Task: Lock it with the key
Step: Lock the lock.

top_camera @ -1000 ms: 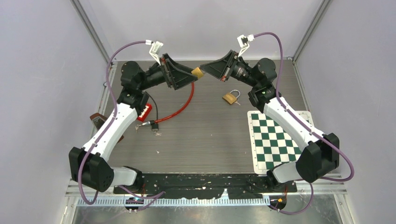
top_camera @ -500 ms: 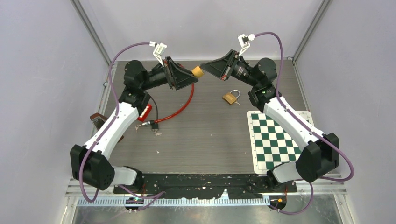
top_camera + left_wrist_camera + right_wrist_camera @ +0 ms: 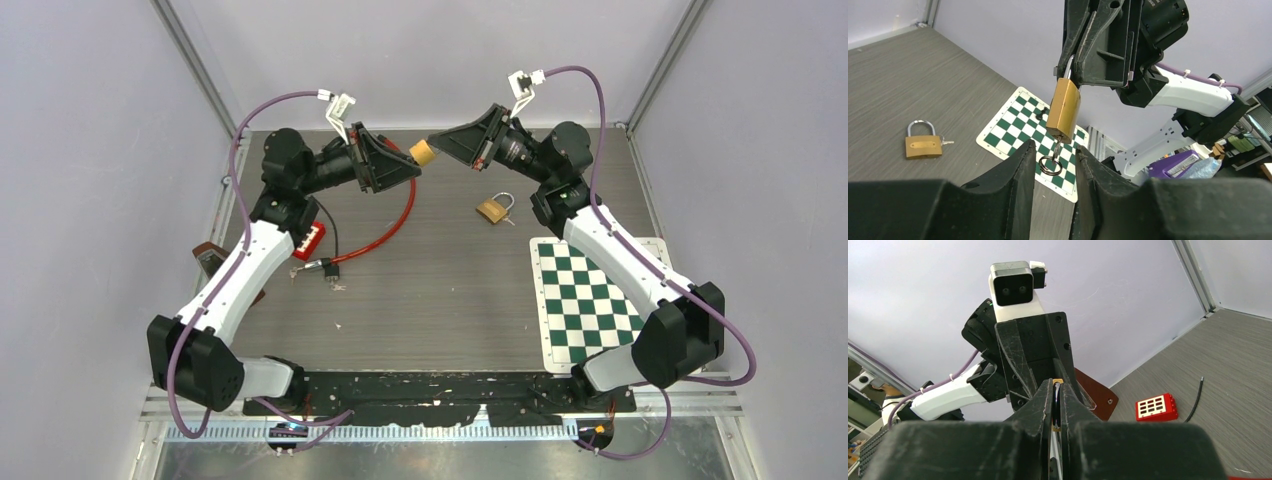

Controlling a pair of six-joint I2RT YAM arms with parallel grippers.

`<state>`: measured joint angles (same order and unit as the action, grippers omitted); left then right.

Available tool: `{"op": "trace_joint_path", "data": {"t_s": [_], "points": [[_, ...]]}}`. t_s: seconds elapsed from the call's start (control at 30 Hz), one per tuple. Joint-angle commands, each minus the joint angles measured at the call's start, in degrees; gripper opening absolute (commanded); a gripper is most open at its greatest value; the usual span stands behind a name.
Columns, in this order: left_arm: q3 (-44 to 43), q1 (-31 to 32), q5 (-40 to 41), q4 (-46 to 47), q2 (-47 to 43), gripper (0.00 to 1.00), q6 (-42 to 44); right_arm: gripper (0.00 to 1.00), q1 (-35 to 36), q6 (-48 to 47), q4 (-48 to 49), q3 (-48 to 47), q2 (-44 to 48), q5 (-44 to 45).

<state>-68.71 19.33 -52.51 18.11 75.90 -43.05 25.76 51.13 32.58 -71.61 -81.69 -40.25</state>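
A brass padlock (image 3: 1064,110) hangs in the air at the back of the table, and my right gripper (image 3: 1055,382) is shut on its shackle. From the lock's underside a key (image 3: 1058,148) sticks down, carrying a wire ring (image 3: 1050,165). My left gripper (image 3: 1054,148) faces it from the left, its jaws partly closed with the key and ring in the gap between them, touching neither finger. In the top view the padlock (image 3: 421,153) sits between the left gripper (image 3: 413,167) and the right gripper (image 3: 436,143).
A second brass padlock (image 3: 492,210) with its key lies on the table under the right arm. A green chessboard mat (image 3: 590,300) lies at the right. A red cable lock (image 3: 395,215), a red brick (image 3: 310,240) and loose keys (image 3: 325,268) lie at the left.
My left gripper's jaws have narrowed around the hanging key and ring, and the left wrist has shifted slightly. The right gripper has kept its hold on the padlock.
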Motion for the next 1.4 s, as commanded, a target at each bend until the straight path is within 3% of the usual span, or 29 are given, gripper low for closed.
{"op": "trace_joint_path", "data": {"t_s": [0.0, 0.17, 0.4, 0.73, 1.1, 1.27, 1.37], "points": [[-2.12, -0.41, -0.19, 1.58, -1.08, 0.28, -0.1, 0.05, 0.12, 0.36, 3.82, -2.14, 0.66, -0.42], [-1.62, -0.43, -1.33, 1.79, -0.78, 0.0, -0.66, 0.05, 0.08, 0.52, 3.93, -2.53, 0.98, -0.41], [-1.79, -1.51, -5.5, 2.98, -1.19, 0.0, -1.46, 0.05, -0.36, -0.28, 2.85, -2.61, 2.05, 0.45], [0.46, -6.49, -11.68, 17.22, -0.14, 0.0, -18.03, 0.05, -2.78, 1.6, 7.02, -2.29, 4.91, 4.1], [5.09, -6.28, -11.59, 18.84, -1.14, 0.0, -19.57, 0.05, -3.21, 10.97, 24.87, 2.64, 4.1, 13.48], [5.89, -6.32, -11.0, 17.55, -1.76, 0.0, -18.36, 0.05, -3.34, 9.54, 24.22, 3.06, 4.27, 14.15], [4.76, -6.32, -9.53, 11.07, -2.17, 0.0, -13.59, 0.05, -3.85, 6.12, 16.59, 4.02, 6.14, 14.21]]}}
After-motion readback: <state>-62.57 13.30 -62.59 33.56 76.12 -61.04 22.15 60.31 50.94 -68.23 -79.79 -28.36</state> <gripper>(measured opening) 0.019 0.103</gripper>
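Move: The key, stuck in the underside of the small lock with its ring hanging, is just at the left fingertips, about 1 cm to the right and 1 cm above. The lock body is about 3 cm right of that hand, 1 cm ahead and 2 cm above; a bigger padlock lies on the table, roughly 13 cm ahead, 17 cm right and 35 cm below. From the right hand, which grips the lock's shackle, the key is about 6 cm left, 2 cm back and 3 cm below. The left fingers shut from part open and pinch the key's ring end, then pull it away from the lock, about 2.5 cm left and a little back; the left hand also rises some 2 cm and drops again. The right hand, keeping its grip on the lock, carries it up about 6 cm and right about 5 cm, away from the left hand, its fingers tilting up some 15 degrees. ##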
